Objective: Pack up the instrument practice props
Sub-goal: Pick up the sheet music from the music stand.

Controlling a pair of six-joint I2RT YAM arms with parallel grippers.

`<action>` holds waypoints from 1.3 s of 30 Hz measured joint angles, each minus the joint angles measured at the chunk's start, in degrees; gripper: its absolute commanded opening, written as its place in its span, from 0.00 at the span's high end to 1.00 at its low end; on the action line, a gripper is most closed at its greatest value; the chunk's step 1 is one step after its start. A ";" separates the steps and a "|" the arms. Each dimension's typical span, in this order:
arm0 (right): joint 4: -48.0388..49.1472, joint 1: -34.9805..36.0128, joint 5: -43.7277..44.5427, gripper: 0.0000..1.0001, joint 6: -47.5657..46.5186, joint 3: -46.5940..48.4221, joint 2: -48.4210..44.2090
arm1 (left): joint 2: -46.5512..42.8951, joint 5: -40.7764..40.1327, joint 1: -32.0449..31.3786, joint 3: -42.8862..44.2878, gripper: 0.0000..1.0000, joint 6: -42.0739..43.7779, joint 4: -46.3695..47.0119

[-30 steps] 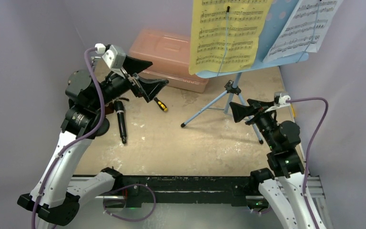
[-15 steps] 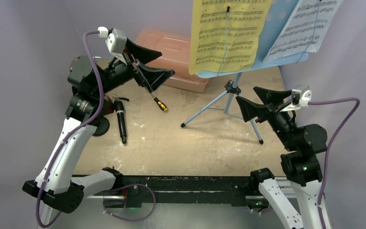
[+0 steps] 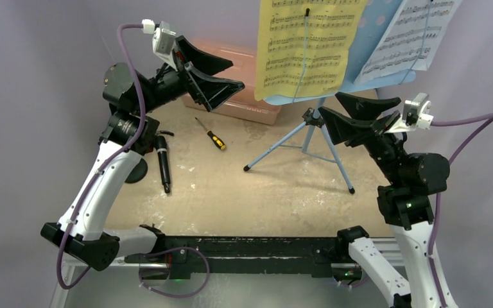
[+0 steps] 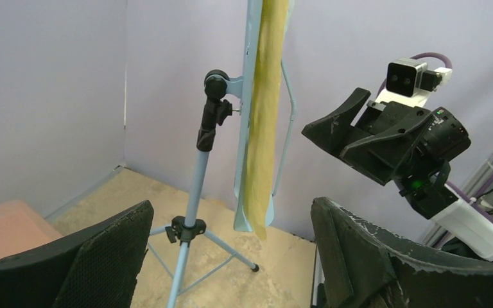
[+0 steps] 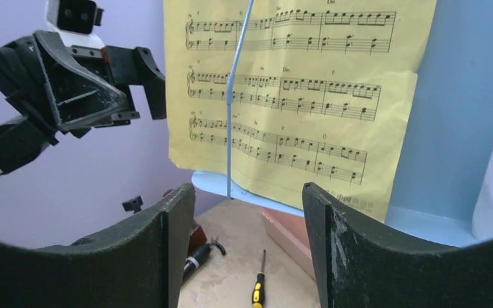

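Note:
The light-blue music stand [image 3: 315, 126] stands on its tripod at the back right. It carries a yellow page [image 3: 305, 45] and a white page [image 3: 417, 35]. My left gripper [image 3: 236, 74] is raised, open and empty, left of the yellow page's lower edge and apart from it. In the left wrist view, the left gripper [image 4: 231, 212] faces the stand's pole [image 4: 199, 173] edge-on. My right gripper [image 3: 329, 104] hangs open and empty beside the tripod hub. From the right wrist, the right gripper [image 5: 249, 192] looks at the yellow page [image 5: 295, 96]. The black pipe [image 3: 162, 163] lies on the table at the left. Only a brown corner of the metronome [image 5: 197, 234] shows.
A translucent pink case [image 3: 257, 110] lies at the back, partly behind the left gripper. A yellow-handled screwdriver [image 3: 212, 136] lies on the table between the pipe and the tripod. Tripod legs [image 3: 276, 151] spread across the middle. Purple walls close in on three sides.
Both arms have risen. The left gripper moved up and right toward the yellow page. The right gripper climbed to the tripod hub, its jaws somewhat narrower.

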 measured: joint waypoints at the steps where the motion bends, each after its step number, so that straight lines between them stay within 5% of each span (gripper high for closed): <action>1: 0.94 0.00 -0.11 0.38 0.46 0.07 0.46 | 0.35 -0.04 -0.15 0.22 0.10 -0.39 0.26; 16: 10.69 0.74 -0.09 0.48 8.22 3.89 9.53 | 3.89 -9.03 -7.61 5.79 0.24 -1.90 -3.43; 28: 9.94 11.69 6.62 0.52 6.40 7.93 15.74 | 3.89 -16.68 -13.07 7.56 0.36 0.09 -8.98; 39: 10.01 13.16 9.09 0.59 5.86 8.79 16.59 | 4.00 -18.23 -14.49 8.20 0.58 0.61 -10.43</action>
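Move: The blue holding wire over the yellow sheet music lies roughly 6 cm ahead of the right hand, 6 cm to its left and 4 cm above. From the same hand, the yellow sheet's middle is some 8 cm ahead, 4 cm left and 8 cm up; the white sheet is about 12 cm ahead, 14 cm right and 8 cm up. From the left hand, the yellow sheet's middle is around 16 cm right, 2 cm ahead and 8 cm higher, and the wire 14 cm right, level in reach and 3 cm higher. Forward and up first, then left, the right hand travels about 8 cm in all to the blue wire, turning slightly counter-clockwise and narrowing its fingers around the wire without shutting. The left hand goes some 5 cm right to the yellow sheet's left edge, its fingers drawing in to about half open with the edge at their mouth; contact can't be made out. ##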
